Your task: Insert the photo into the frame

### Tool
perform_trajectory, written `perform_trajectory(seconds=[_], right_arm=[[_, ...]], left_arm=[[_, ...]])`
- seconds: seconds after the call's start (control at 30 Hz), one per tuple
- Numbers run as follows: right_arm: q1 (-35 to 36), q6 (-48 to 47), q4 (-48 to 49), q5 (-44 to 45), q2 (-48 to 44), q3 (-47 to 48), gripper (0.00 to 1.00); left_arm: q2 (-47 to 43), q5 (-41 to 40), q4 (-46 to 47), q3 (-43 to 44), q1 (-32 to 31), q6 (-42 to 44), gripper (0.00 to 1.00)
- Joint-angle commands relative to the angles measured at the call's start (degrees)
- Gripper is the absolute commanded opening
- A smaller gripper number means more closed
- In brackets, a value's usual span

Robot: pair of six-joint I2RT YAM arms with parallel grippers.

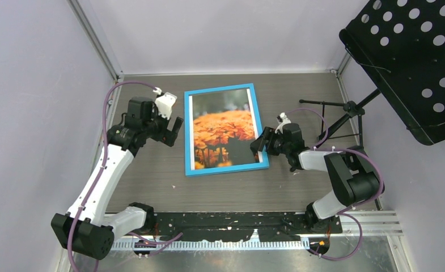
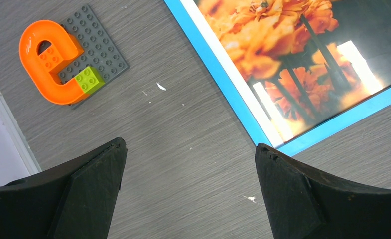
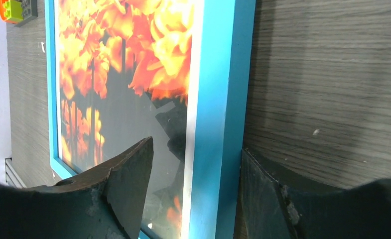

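Observation:
The blue frame (image 1: 187, 136) lies flat, front up, in the middle of the table. The photo (image 1: 223, 133) of orange flowers shows behind its pane. My right gripper (image 1: 259, 143) is low at the frame's right edge near the front corner. In the right wrist view it (image 3: 195, 147) is open and straddles the blue border (image 3: 223, 74): one finger hangs over the pane and the photo (image 3: 128, 50), the other stands against the outer side. My left gripper (image 1: 173, 131) hovers just left of the frame, open wide and empty (image 2: 191, 149), with the frame's corner (image 2: 218, 74) and the photo (image 2: 283, 45) ahead.
A grey studded plate with an orange curved brick (image 2: 59, 59) lies on the table left of the frame, also in the right wrist view (image 3: 16, 10). A black perforated music stand (image 1: 412, 62) overhangs the back right, its legs (image 1: 333, 113) on the table. Walls close three sides.

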Motion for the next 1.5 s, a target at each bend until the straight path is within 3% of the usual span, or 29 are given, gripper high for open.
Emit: perform_trajectory(seconds=[0.0, 0.3, 0.93, 1.47], right_arm=[[1.3, -1.3, -3.2, 1.5, -1.5, 0.3, 0.68], [1.5, -1.6, -4.5, 2.7, -1.8, 0.5, 0.77], [1.3, -11.8, -15.6, 12.1, -14.2, 4.1, 0.99], [-3.9, -25.3, -20.1, 18.9, -27.4, 7.8, 0.95]], left_arm=[[-0.7, 0.3, 2.0, -0.2, 0.3, 0.9, 1.0], [-1.2, -0.3, 2.0, -0.3, 0.3, 1.2, 1.0], [-4.3, -1.1, 2.7, -1.8, 0.3, 1.6, 1.0], [-9.4, -3.6, 6.4, -8.9, 0.4, 0.5, 1.0]])
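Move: The right hand straddles the frame's right rail towards its near end, the rail's middle about 1 cm to its right and 1 cm below, with the outer finger against the rail's outer side. From there the framed photo's middle is about 6 cm ahead and 11 cm left, 3 cm below; the stand's foot is roughly 6 cm back and 11 cm right. From the left hand, the framed photo's middle is some 9 cm ahead, 18 cm right and 20 cm below. Barely shifting at first, with the outer finger against the frame's right rail, the right hand creeps back about 1 cm and spreads its fingers to wide open. It then slides off to the right and climbs quickly away from the frame, ending some 10 cm higher and 7 cm to the right, its left side rolling down and its fingertips tipping up about 20 degrees each. Late on, the open left hand eases back and left a couple of centimetres. ##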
